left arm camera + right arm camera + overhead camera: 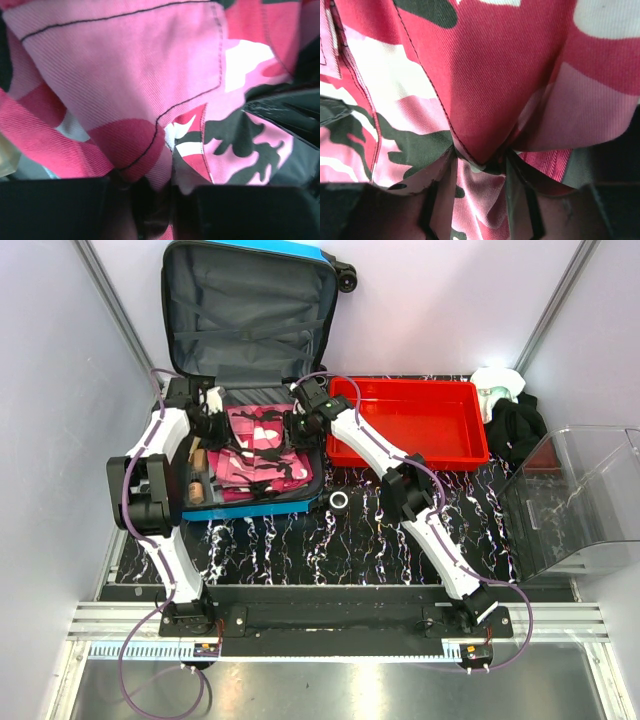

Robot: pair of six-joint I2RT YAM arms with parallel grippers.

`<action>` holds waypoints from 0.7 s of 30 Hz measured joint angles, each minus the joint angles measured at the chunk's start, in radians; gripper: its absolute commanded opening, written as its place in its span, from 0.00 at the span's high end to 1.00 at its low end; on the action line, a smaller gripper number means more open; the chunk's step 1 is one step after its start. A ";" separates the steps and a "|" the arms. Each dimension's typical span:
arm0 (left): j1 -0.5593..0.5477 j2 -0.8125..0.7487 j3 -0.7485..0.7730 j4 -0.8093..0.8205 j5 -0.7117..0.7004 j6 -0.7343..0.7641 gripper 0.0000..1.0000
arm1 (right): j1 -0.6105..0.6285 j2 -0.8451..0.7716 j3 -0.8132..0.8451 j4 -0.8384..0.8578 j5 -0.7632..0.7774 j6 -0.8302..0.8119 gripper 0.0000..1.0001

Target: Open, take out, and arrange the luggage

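Observation:
The blue luggage (pixel 262 504) lies open at the back left, its grey-lined lid (pixel 250 310) standing upright against the wall. A pink camouflage garment (pixel 256 456) fills the lower half. My left gripper (pixel 215 425) is down on the garment's left side. In the left wrist view the gripper (pixel 165 190) is shut, with a fold of the pink cloth (pixel 125 65) pinched between its fingers. My right gripper (pixel 298 425) is down on the garment's right side. Its wrist view shows the gripper (pixel 480 165) part open over bunched cloth (pixel 495 75), with creases running to the fingertips.
A red tray (pixel 410 383) stands right of the luggage. A clear plastic bin (pixel 580 500) lies tipped at the far right, with black cloth (pixel 518 430) and a white object (pixel 497 380) behind it. A tape roll (pixel 339 501) lies near the suitcase's front corner. Small brown items (pixel 197 475) sit inside the case's left edge.

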 measured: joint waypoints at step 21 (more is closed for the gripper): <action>0.038 -0.037 0.085 -0.102 0.085 0.036 1.00 | 0.003 -0.071 -0.061 0.045 -0.011 -0.036 0.22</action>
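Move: The pink camouflage clothes lie in the open suitcase. Their middle is about 9 cm to the right of the left hand, 3 cm back and some 3 cm lower; a fold of their left side is already pinched there. The right hand has that middle about 7 cm to its left, 2 cm back and 3 cm below. The brown jar stands about 8 cm left of the left hand and 12 cm back; the red tray's middle is some 29 cm right of the right hand and 4 cm ahead. The fold of pink clothes stays pinched in the left fingers and is drawn up about 4 cm, with a small sway of about 1.5 cm to the right and then back to the left. The right fingers, half closed around another fold at the right side, hold their place while they spread wide, and then the right hand rises some 2.5 cm straight up. ##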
